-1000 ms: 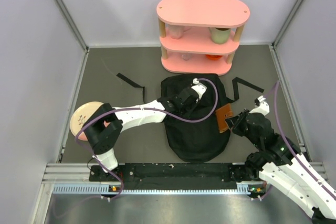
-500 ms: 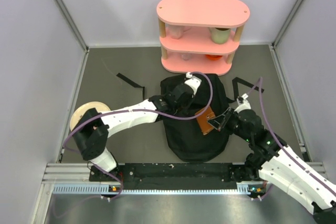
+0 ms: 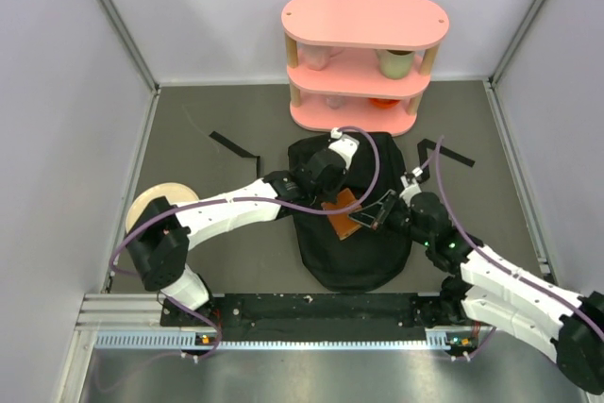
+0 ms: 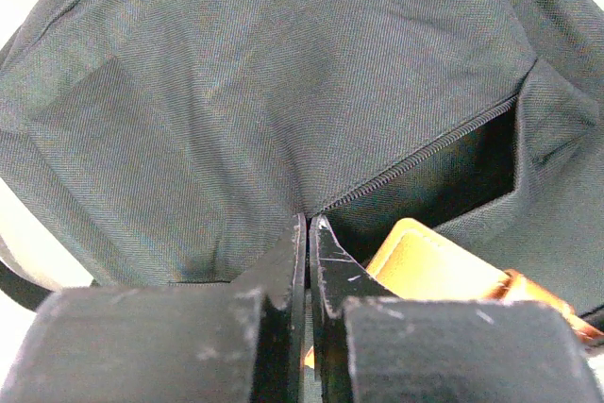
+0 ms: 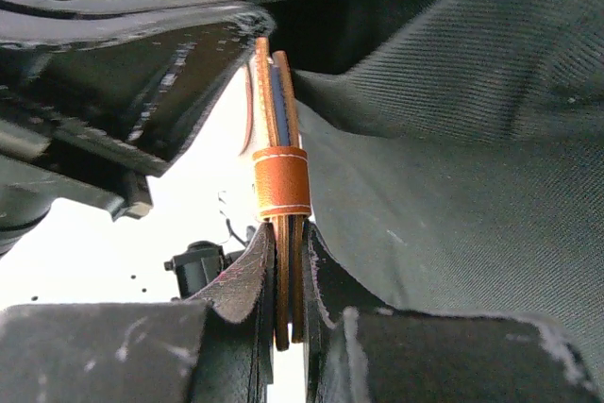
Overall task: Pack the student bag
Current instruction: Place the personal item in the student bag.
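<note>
The student bag (image 3: 354, 254) lies black and floppy in the middle of the table, its zip mouth gaping (image 4: 444, 172). My left gripper (image 3: 327, 193) is shut, pinching the bag's fabric at the zip edge (image 4: 309, 224) and holding the mouth up. My right gripper (image 3: 379, 214) is shut on a flat brown leather case (image 3: 342, 213) with a strap loop (image 5: 280, 181). The case hangs edge-on at the bag's opening (image 4: 425, 261), right beside the left fingers. Bag fabric (image 5: 453, 139) fills the right side of the right wrist view.
A pink three-tier shelf (image 3: 363, 63) with cups stands just behind the bag. A round tan disc (image 3: 151, 203) lies at the left by the left arm. Black straps (image 3: 236, 146) (image 3: 444, 150) trail on the mat either side. Grey walls close three sides.
My right gripper has carried the brown case leftward from the bag's right edge to its opening. The left gripper has kept its pinch and shifted slightly back.
</note>
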Controlling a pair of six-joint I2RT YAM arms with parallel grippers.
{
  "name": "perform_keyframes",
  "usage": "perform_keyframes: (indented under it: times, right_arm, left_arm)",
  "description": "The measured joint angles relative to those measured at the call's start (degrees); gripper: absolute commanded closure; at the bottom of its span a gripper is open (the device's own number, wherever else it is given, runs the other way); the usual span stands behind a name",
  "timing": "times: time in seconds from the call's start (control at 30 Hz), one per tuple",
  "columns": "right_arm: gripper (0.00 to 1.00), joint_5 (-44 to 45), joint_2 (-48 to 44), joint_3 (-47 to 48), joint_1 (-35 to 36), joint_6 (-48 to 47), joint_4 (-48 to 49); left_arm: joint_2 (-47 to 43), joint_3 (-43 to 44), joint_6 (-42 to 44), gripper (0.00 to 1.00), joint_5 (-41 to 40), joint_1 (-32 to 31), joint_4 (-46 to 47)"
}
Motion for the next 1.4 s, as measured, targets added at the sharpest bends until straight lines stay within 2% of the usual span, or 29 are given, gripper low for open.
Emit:
perform_keyframes:
  times: [0.23,0.6,1.03,1.23,1.4]
  right_arm:
    - [1.00,-4.44,4.79,-7.52,-4.35,6.60,10.93]
    - [1.00,-13.03,8.52,-9.25,-13.64,9.49,20.09]
    - [1.00,-12.66,13.27,-11.02,-14.36,15.78,31.47]
    - [1.00,-12.92,18.75,-11.04,-14.38,18.34,40.46]
    - [1.00,-12.79,18.40,-12.02,-14.62,19.93,43.89]
  left_arm:
    - [-0.59,0.00,-0.42,1.00,0.04,0.00,-0.22]
    - [-1.38,-0.35,-0.98,1.00,1.18,0.02,0.55]
    - [-2.19,-2.12,-1.01,1.00,3.17,0.46,1.99]
    - [-2.36,-2.27,-0.96,1.00,3.23,0.68,2.08]
    - [-2.36,-2.27,-0.98,1.00,3.30,0.61,2.08]
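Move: My right hand holds the brown wallet, whose middle is about 5 cm to the left of my fingertips and 1 cm ahead. The bag opening it goes to lies roughly 7 cm ahead and 2 cm left, a touch lower. A loose bag strap lies some 16 cm ahead and 17 cm right, well below. From my left fingertips, shut at the zipper edge, the opening's middle is about 5 cm right, and the wallet 5 cm back and 2 cm right. I dip my right hand 3 to 4 cm, then push the wallet forward about 5 cm, easing slightly right and coming back up to the starting height, so its leading edge heads under the zipper edge. Meanwhile I tip my right fingers up some 20 degrees until nearly level, still pinching the wallet; my left hand keeps the edge held up, almost still. ##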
